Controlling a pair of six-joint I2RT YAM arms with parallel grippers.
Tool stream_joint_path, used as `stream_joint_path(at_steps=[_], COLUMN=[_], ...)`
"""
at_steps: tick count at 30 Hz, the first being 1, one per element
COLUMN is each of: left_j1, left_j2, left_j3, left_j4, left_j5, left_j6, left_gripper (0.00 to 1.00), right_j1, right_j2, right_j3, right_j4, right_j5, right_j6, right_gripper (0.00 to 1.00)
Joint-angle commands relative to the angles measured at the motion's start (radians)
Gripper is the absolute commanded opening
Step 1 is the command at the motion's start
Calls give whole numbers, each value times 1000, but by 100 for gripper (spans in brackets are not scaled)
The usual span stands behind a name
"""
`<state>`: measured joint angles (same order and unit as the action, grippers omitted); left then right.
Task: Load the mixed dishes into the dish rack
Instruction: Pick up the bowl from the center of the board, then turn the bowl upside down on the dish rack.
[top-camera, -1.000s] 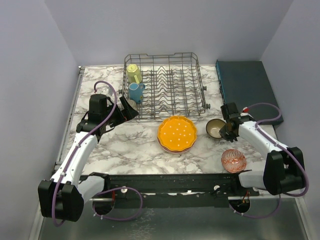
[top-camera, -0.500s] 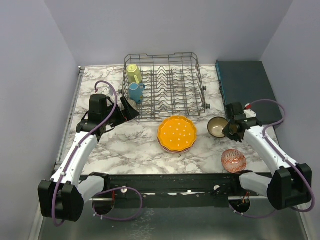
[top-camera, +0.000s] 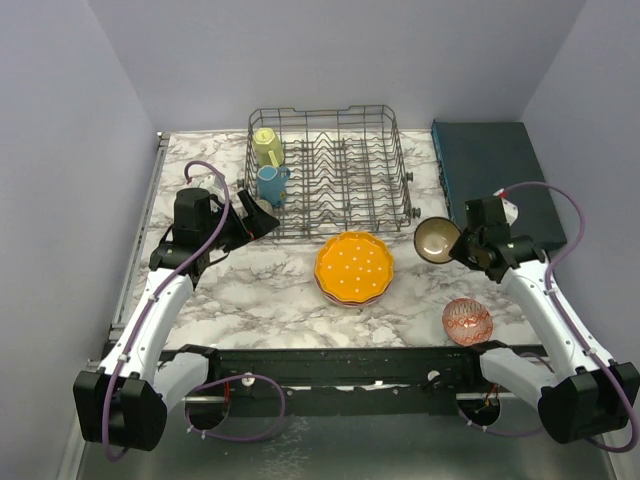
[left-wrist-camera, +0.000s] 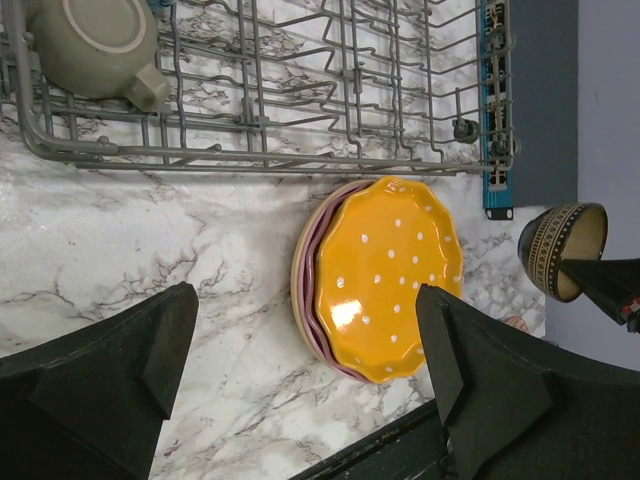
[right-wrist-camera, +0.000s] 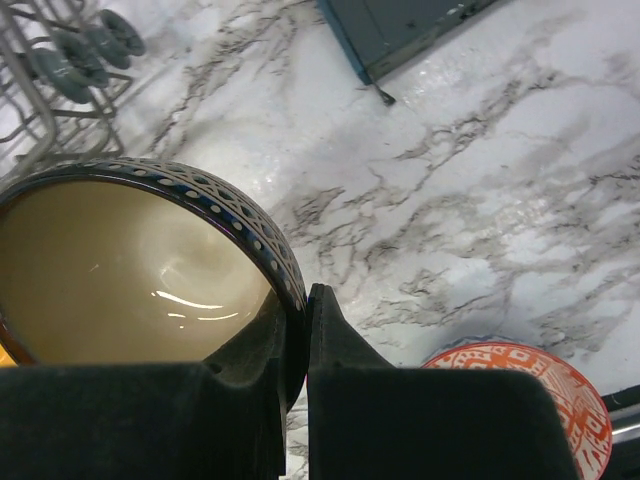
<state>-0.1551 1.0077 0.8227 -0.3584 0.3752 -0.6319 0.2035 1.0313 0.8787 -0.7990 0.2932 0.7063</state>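
The dish rack (top-camera: 335, 170) stands at the back of the table with a yellow mug (top-camera: 266, 147) and a blue mug (top-camera: 270, 183) in its left side. A grey-olive mug (left-wrist-camera: 95, 45) lies in its near left corner. My left gripper (top-camera: 256, 217) hovers open by that corner, nothing between its fingers. An orange dotted plate (top-camera: 353, 267) lies on a pink plate (left-wrist-camera: 312, 300) in front of the rack. My right gripper (top-camera: 458, 246) is shut on the rim of the dark brown bowl (top-camera: 437, 240), held off the table and tipped on its side. A red-patterned bowl (top-camera: 467, 321) lies upside down at the near right.
A flat dark teal box (top-camera: 495, 175) lies at the back right, next to the rack's right end. The table's black front rail (top-camera: 340, 365) runs along the near edge. Walls close in on both sides.
My right gripper has lifted the dark brown bowl off the table, carried it up and slightly right, and tipped it onto its side. The left arm has barely shifted.
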Motion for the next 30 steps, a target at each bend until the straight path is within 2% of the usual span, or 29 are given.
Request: stream_joint_path(at_steps=[1, 9, 20, 30], left_j1=[-6, -50, -149, -296], left_j2=[-11, -28, -40, -53], left_j3=[9, 8, 25, 69], left_j4=[24, 18, -19, -136], left_j5=[73, 44, 39, -140], left_j6=[38, 64, -6, -20], left_gripper=[99, 99, 99, 94], right_j1=[7, 86, 392, 571], right_j2=[-2, 64, 247, 445], right_j3=[69, 140, 260, 396], right_j4=[67, 98, 79, 71], right_j5=[-101, -137, 58, 83], right_j6=[-50, -61, -8, -32], right_gripper=[0, 0, 0, 0])
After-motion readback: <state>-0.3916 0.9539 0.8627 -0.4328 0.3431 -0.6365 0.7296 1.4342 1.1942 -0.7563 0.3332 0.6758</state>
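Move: The right hand already holds the bowl up by its rim, the bowl's middle some 5 cm to its left. The yellow plate on its stack, where the bowl is headed, lies about 21 cm left, 4 cm ahead and 13 cm below. The dish rack's middle is some 27 cm ahead and 28 cm left; the red bowl is 10 cm back and 6 cm right. From the left hand, the bowl lies roughly 36 cm right, level fore and aft, 8 cm lower. Keeping its pinch on the bowl's rim, the right hand sweeps the bowl about 18 cm left to above the yellow plate, edging slightly forward and turning some 30 degrees counter-clockwise; it rises a little at first, then eases back down. The left hand, still open and empty, comes to meet it, about 6 cm right and 5 cm back, turning slightly clockwise and lifting a little late on. ##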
